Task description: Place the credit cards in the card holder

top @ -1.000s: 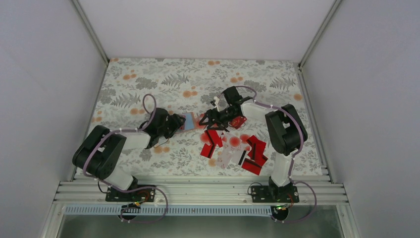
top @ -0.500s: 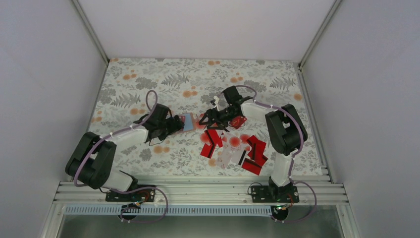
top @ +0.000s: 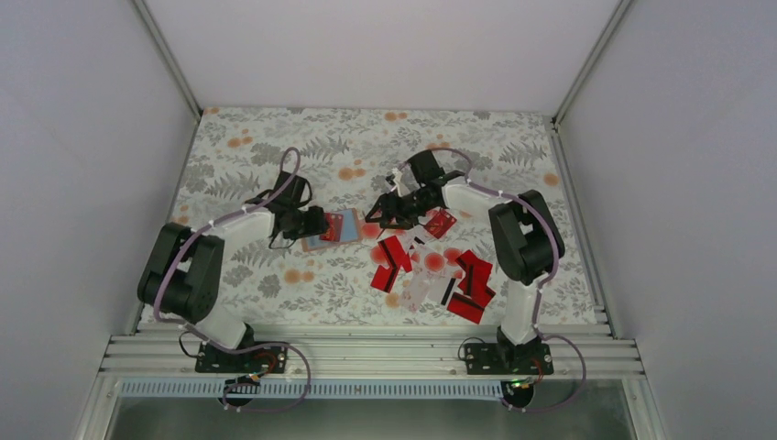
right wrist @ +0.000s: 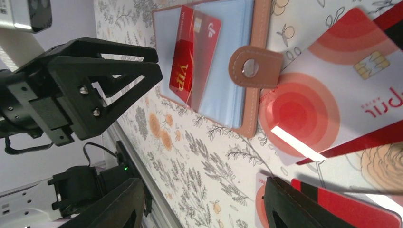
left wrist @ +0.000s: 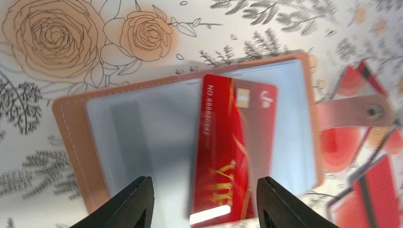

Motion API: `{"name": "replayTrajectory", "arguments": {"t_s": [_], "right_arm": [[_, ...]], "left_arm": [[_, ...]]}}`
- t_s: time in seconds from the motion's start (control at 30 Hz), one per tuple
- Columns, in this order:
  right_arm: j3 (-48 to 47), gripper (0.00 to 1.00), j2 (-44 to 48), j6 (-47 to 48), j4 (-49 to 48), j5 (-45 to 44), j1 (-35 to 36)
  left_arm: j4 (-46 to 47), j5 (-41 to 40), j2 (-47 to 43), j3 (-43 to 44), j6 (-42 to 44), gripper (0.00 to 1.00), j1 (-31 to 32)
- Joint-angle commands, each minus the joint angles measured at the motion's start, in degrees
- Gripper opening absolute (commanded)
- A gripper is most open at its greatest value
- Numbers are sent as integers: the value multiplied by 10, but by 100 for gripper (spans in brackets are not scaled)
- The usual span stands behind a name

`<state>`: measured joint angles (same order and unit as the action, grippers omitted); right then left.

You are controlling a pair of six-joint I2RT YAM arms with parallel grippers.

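The card holder (left wrist: pixel 71 137) lies open on the flowered table, tan outside and pale grey-blue inside, with its snap strap (left wrist: pixel 361 113) pointing right. A red credit card (left wrist: pixel 228 142) with gold lettering lies on its inside, one long edge seemingly under a clear sleeve. My left gripper (left wrist: pixel 204 180) hovers open over that card's near end without touching it. The holder (right wrist: pixel 237 57) and red card (right wrist: pixel 190 57) also show in the right wrist view. My right gripper (right wrist: pixel 203 183) is open and empty, just right of the holder (top: pixel 344 229). More credit cards (top: pixel 431 266) lie scattered nearby.
A white card with red rings (right wrist: pixel 332 95) lies against the holder's strap side, and red black-striped cards (right wrist: pixel 351 204) lie beyond it. The loose pile spreads toward the near right (top: pixel 472 289). The left gripper's black frame (right wrist: pixel 95 80) stands close beside the holder.
The card holder now lies spread open and flat with a red card on it, a little nearer the left arm. My left arm has stretched out; my right gripper shifted slightly farther away.
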<state>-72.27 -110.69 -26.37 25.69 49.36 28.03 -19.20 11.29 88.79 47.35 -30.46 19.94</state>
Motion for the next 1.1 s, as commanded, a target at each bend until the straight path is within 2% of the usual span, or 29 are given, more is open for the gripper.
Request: {"name": "replayTrajectory", "arguments": {"t_s": [0.0, 0.37, 0.6, 1.07], "right_arm": [[-31, 63, -26, 17, 15, -26, 11], [-50, 62, -39, 19, 21, -37, 13], [-63, 57, -62, 29, 20, -24, 21], [-70, 37, -97, 30, 3, -25, 53]], "left_arm": [[-11, 53, 48, 19, 79, 51, -21], [-19, 86, 88, 43, 108, 31, -29], [-33, 86, 82, 34, 95, 27, -29], [-16, 115, 84, 11, 37, 20, -29]]}}
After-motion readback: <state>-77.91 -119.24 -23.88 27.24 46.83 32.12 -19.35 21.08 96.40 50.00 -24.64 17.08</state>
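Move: The red VIP card in the card holder lies about 2 cm ahead of the left hand, 3 cm to its right and 3 cm below; the holder's middle is some 1 cm ahead and 4 cm right. From the right hand, the holder's strap is roughly 2 cm left, 1 cm back and 6 cm below, the white flower card 2 cm back directly beneath, and the striped red cards about 7 cm back and 5 cm right. Both grippers narrow, the left sinking 2 cm to the card, the right 4 cm, also leftward, towards the strap. ##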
